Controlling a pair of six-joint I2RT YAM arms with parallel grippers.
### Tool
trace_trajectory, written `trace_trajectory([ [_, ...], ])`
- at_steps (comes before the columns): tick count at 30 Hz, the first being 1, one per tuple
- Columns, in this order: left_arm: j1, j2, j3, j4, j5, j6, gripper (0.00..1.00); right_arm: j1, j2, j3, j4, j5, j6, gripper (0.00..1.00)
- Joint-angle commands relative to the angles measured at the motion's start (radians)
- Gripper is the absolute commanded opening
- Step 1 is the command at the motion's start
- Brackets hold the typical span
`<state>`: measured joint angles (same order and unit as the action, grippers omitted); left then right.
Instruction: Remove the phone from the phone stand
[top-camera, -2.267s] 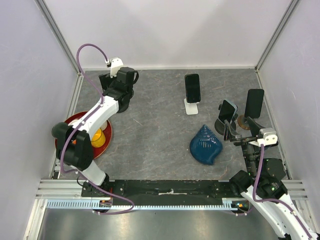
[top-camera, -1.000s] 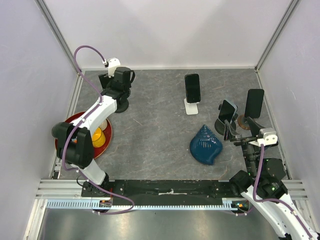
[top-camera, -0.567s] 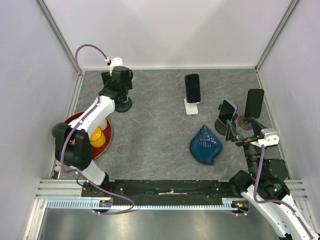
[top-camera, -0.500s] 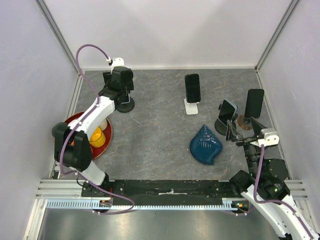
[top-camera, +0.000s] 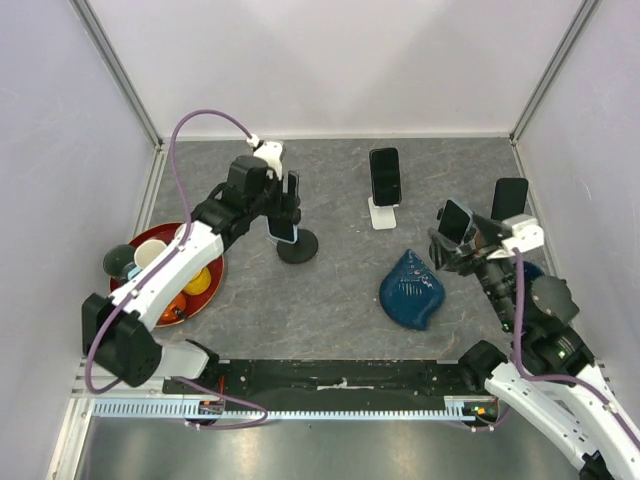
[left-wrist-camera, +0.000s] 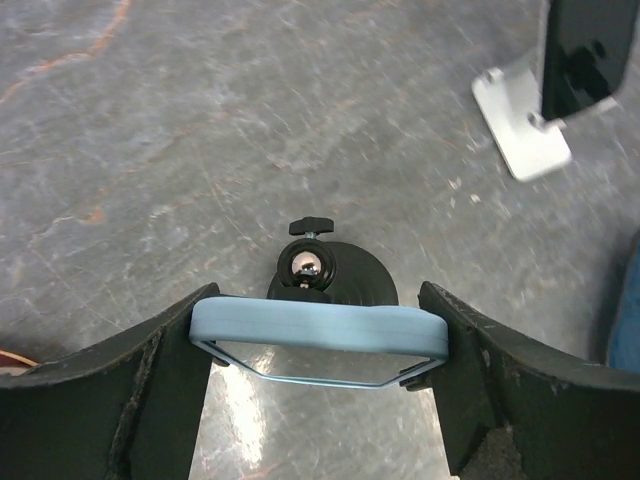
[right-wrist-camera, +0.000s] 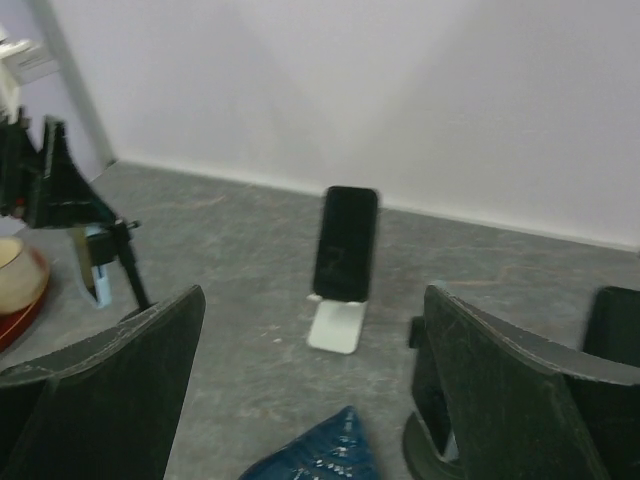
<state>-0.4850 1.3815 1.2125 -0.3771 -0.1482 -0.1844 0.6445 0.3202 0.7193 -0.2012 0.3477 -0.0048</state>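
My left gripper (top-camera: 284, 212) is shut on a phone in a light blue case (top-camera: 282, 229), one finger on each side edge. In the left wrist view the phone (left-wrist-camera: 318, 330) fills the gap between my fingers. Its black round-based stand (left-wrist-camera: 332, 281) sits right below, and small black clips show at the phone's lower edges. The stand base (top-camera: 297, 247) rests left of the table's centre. My right gripper (top-camera: 452, 248) is open and empty, next to a second phone on a dark stand (top-camera: 456, 220). The right wrist view looks between its fingers (right-wrist-camera: 100, 380) at a black phone on a white stand (right-wrist-camera: 345, 243).
The black phone on the white stand (top-camera: 385, 177) is at the back centre. Another black phone (top-camera: 509, 205) stands at the back right. A blue shell (top-camera: 411, 290) lies right of centre. A red plate (top-camera: 203, 290) with cups is at the left edge.
My left arm has swung from the back left corner toward the centre, and the blue-cased phone and its stand moved with it. My right arm has reached forward toward the phones on the right.
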Motion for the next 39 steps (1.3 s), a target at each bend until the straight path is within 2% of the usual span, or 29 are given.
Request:
trace_trajectory([
  [1,-0.021,-0.149,-0.051,0.075,0.194,0.117,0.31,0.006,0.133,0.063,-0.031,-0.28,0.066,0.98],
  [10,-0.072,-0.328,-0.3,0.204,0.496,0.276,0.33,0.006,0.442,0.121,0.095,-0.559,0.129,0.98],
  [12,-0.087,-0.355,-0.321,0.224,0.565,0.295,0.32,0.006,0.494,0.111,0.193,-0.623,0.143,0.98],
  [15,-0.105,-0.372,-0.329,0.225,0.639,0.324,0.32,0.006,0.529,0.046,0.388,-0.632,0.161,0.98],
  [19,-0.118,-0.378,-0.353,0.23,0.729,0.376,0.29,0.004,0.56,-0.142,0.755,-0.512,0.154,0.98],
  [20,-0.119,-0.378,-0.357,0.231,0.755,0.387,0.26,0.006,0.571,-0.164,0.799,-0.498,0.138,0.98],
  [23,-0.119,-0.366,-0.35,0.222,0.806,0.402,0.23,0.006,0.638,-0.133,0.745,-0.51,0.099,0.98],
  [27,-0.119,-0.352,-0.346,0.208,0.84,0.427,0.21,0.006,0.753,-0.093,0.678,-0.637,0.094,0.98],
  [35,-0.119,-0.322,-0.317,0.147,0.845,0.476,0.22,0.006,0.858,-0.201,0.839,-0.918,0.058,0.98],
  [39,-0.118,-0.315,-0.309,0.135,0.848,0.474,0.22,0.006,0.908,-0.242,0.942,-1.009,0.06,0.98],
])
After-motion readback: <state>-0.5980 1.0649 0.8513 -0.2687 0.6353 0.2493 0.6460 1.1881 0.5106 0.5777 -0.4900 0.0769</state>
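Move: The light-blue phone, still clamped in its round-based stand, is already between the left fingers; the base lies about 20 cm below and 3 cm to the right. From the right hand that phone is roughly 20 cm ahead, 38 cm left and 13 cm lower. Also from the right hand, the white stand is some 31 cm ahead and 10 cm left, the blue dish 9 cm ahead and 3 cm left, both far below. The phone and its stand are carried together by the left hand's kept grip, some 16 cm back towards the base and 8 cm right, swinging about 55 degrees clockwise. The open right hand sweeps left over the blue dish towards them and drops about 17 cm, turning counter-clockwise and tipping down slightly, going forward then partly back; it still comes up short. ##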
